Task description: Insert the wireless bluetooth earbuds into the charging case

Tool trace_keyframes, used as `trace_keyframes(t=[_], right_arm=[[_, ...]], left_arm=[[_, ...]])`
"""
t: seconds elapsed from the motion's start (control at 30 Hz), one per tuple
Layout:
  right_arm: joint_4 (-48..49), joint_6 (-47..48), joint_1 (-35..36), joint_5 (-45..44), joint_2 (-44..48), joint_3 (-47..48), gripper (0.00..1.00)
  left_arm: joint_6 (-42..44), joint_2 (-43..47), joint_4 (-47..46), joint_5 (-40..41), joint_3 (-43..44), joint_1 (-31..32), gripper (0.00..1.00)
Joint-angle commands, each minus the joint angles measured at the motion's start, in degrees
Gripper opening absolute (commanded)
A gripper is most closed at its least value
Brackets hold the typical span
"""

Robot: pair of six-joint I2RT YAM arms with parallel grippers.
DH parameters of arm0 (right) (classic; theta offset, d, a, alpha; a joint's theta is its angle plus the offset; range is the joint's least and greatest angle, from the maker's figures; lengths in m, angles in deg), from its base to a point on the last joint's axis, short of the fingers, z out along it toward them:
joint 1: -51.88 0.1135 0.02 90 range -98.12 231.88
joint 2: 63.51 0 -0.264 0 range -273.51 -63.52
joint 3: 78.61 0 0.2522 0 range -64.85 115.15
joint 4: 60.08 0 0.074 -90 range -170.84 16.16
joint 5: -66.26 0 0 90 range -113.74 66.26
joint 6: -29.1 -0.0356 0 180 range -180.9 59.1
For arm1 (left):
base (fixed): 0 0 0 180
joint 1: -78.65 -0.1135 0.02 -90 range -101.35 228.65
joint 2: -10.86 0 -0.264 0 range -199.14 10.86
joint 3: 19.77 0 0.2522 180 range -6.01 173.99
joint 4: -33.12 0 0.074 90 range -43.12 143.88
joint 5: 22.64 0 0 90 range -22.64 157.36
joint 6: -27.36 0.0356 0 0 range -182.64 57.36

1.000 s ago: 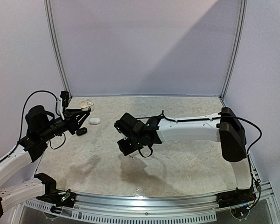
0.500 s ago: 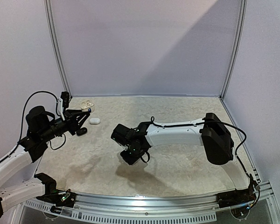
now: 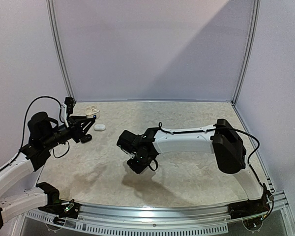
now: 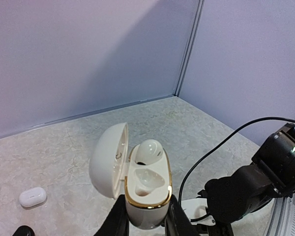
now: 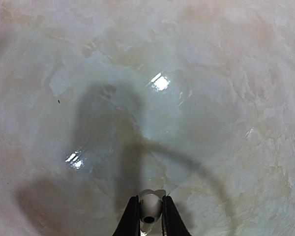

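My left gripper is shut on the lower body of a white charging case with a gold rim, held above the table at the far left. Its lid stands open to the left. One white earbud sits in the far slot, and the near slot is bare. My right gripper points down at the table near the middle, shut on a small white earbud between its fingertips. The top view does not show this bud.
A small closed white case lies on the table by the left gripper, with a black rounded item beside it. The right arm's cable loops through the left wrist view. Walls close the back and sides.
The right arm lowered toward the table, and its jaws closed on the white earbud. The left arm and the case have not moved.
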Motion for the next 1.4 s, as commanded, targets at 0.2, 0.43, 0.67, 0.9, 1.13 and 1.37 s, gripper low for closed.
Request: trace_keyframes(t=[0.2,0.43,0.67,0.9,1.13,1.37], right_arm=[[17.31,8.53,-1.80,-3.83,25.26,-4.94,0.00],[43.68,21.55,-1.71,10.55,42.19,-13.24,0.00],[46.99,26.63,0.30,29.05,33.35,0.73,0.00],[47.15,29.66,1.72,33.70,29.06,4.00,0.00],[45.26,30.38,2.74,32.42,26.72,4.00,0.00],[43.14,32.42,2.79,28.72,26.22,2.81,0.00]], left_arm=[[1.85,-1.47,-11.53,-16.88,-0.46,-0.37,0.00],[2.06,-4.29,-19.17,-35.32,2.74,0.05,0.00],[2.35,-9.97,-18.51,-42.07,10.51,3.02,0.00],[0.64,-12.04,-19.04,-43.06,13.26,4.63,0.00],[-0.62,-12.16,-17.58,-40.18,13.53,5.01,0.00],[-1.59,-11.05,-17.72,-40.46,12.94,5.11,0.00]])
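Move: The open charging case, still pinched in my left hand, is some 11 cm left, 4 cm ahead and 25 cm above my right hand, which already grips the loose earbud down at the table. From my left hand that earbud lies about 12 cm right, 3 cm back and 24 cm below. Down on the table, also from my left hand, a closed white case sits about 18 cm ahead and 4 cm left, a black case about 10 cm ahead and 10 cm left. I sweep the earbud up off the table with my right hand, cresting and then sinking about 9 cm to finish some 45 cm higher, a little back and left, just above the case. My right wrist swings roughly 90 degrees from pointing down to pointing left. Meanwhile my left hand draws the case back, up and right, 8 to 9 cm each, turning it 45 degrees clockwise and tipping upward; both grips hold. ##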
